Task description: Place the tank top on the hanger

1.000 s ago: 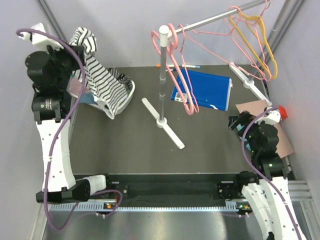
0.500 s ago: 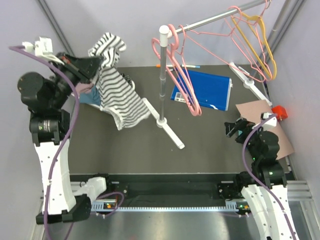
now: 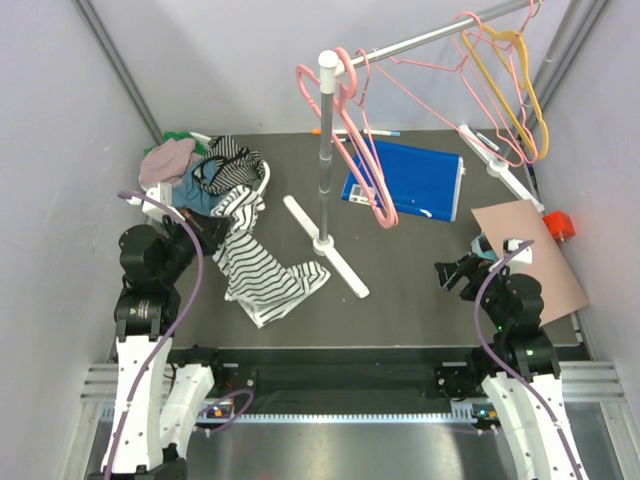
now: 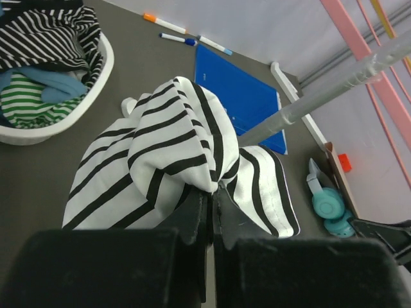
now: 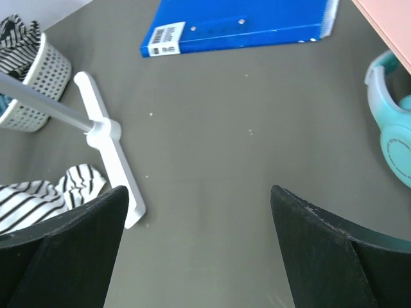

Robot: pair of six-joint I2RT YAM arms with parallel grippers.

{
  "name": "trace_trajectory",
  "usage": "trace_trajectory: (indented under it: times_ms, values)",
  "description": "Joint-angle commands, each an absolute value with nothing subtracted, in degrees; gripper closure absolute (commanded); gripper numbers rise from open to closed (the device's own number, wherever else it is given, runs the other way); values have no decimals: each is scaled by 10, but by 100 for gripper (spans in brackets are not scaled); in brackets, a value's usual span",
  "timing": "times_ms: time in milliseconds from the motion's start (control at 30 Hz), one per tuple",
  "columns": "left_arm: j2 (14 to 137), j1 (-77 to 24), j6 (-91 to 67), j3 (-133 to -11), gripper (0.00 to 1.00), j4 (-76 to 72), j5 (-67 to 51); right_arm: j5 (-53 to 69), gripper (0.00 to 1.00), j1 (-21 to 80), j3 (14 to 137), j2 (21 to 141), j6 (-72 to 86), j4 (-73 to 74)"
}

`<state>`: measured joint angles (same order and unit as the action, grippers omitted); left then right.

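Observation:
The tank top (image 3: 262, 272), white with black stripes, lies partly spread on the table left of the rack base, one end lifted. My left gripper (image 3: 207, 232) is shut on a bunched fold of it; in the left wrist view the fingers (image 4: 215, 196) pinch the fabric (image 4: 160, 151) well above the table. The thin pink wire hanger (image 3: 415, 66) hangs on the rail at the back right, between thick pink hangers (image 3: 358, 150) and a yellow hanger (image 3: 515, 85). My right gripper (image 3: 447, 274) is open and empty (image 5: 199, 205) low over bare table at the right.
A white basket (image 3: 263, 178) of other clothes stands at the back left. The rack pole (image 3: 325, 150) and its white cross base (image 3: 335, 258) stand mid-table. A blue binder (image 3: 410, 178), pink card (image 3: 535, 255), teal headphones (image 5: 392, 131) and markers (image 4: 168, 24) lie around.
My left arm has swung down from high over the basket, bringing the tank top down onto the table. My right gripper has shifted slightly left and nearer.

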<state>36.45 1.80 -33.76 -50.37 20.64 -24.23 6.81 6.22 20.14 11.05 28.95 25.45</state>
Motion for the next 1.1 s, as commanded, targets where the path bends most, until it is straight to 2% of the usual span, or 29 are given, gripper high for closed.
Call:
trace_trajectory:
  times_ms: [0, 267, 367, 400, 467, 500, 533, 567, 600, 633, 667, 767, 900, 933, 1000, 1067]
  values:
    - [340, 11, -304, -493, 100, 210, -174, 110, 9, 70, 259, 154, 258, 241]
    - [404, 11, -318, -441, 100, 267, 45, 140, 10, 110, 219, 183, 258, 161]
    - [431, 11, -310, -435, 99, 276, 103, 113, 10, 169, 201, 217, 260, 123]
    - [435, 11, -309, -433, 93, 279, 115, 81, 10, 213, 195, 224, 264, 100]
    - [445, 11, -297, -431, 86, 290, 161, 50, 10, 262, 178, 251, 269, 74]
    - [444, 11, -291, -430, 80, 298, 180, 19, 10, 313, 174, 264, 273, 50]
    - [445, 11, -289, -429, 67, 306, 200, 3, 10, 340, 164, 274, 276, 39]
    - [443, 11, -290, -430, 26, 315, 215, -44, 10, 368, 158, 294, 279, 16]
    - [439, 11, -294, -432, 18, 326, 223, -68, 10, 423, 153, 302, 290, 5]
    - [432, 11, -294, -435, 6, 326, 221, -92, 9, 452, 142, 310, 296, 0]
    - [428, 10, -293, -435, 2, 325, 221, -135, 9, 479, 136, 321, 305, -30]
    - [425, 3, -285, -443, 1, 323, 237, -186, 9, 566, 120, 337, 330, -76]
    - [459, -64, -297, -429, 1, 286, 237, -239, 10, 666, 134, 387, 316, -120]
    - [494, -111, -301, -428, 1, 277, 266, -253, 10, 682, 150, 404, 312, -129]
    - [532, -173, -317, -433, 1, 267, 292, -282, 10, 724, 170, 466, 299, -151]
    - [577, -190, -338, -441, 1, 267, 285, -293, 10, 746, 206, 537, 291, -170]
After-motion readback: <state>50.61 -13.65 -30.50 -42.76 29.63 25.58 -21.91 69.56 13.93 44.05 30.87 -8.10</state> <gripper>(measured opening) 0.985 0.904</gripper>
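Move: The left hand already holds one end of the striped tank top; the main spread, hem on the table, lies about 8 cm to its right, 3 cm ahead and 30 cm below. The laundry basket's middle is some 24 cm ahead and 5 cm left, the rack foot 24 cm right and 10 cm ahead. From the empty right hand the tank top is about 51 cm left, 7 cm ahead and 14 cm below; the rack foot is 35 cm left, 14 cm ahead. Down and leftward, about 14 cm and 12 cm, the left hand lowers its end of the tank top beside the main spread, tipping its fingers down and swinging counter-clockwise, then opens wide to let go and starts back to the right, slightly lower. Meanwhile the right hand, still open, sweeps some 19 cm left towards the tank top, also drawing back and sinking, and turns about 35 degrees counter-clockwise. ##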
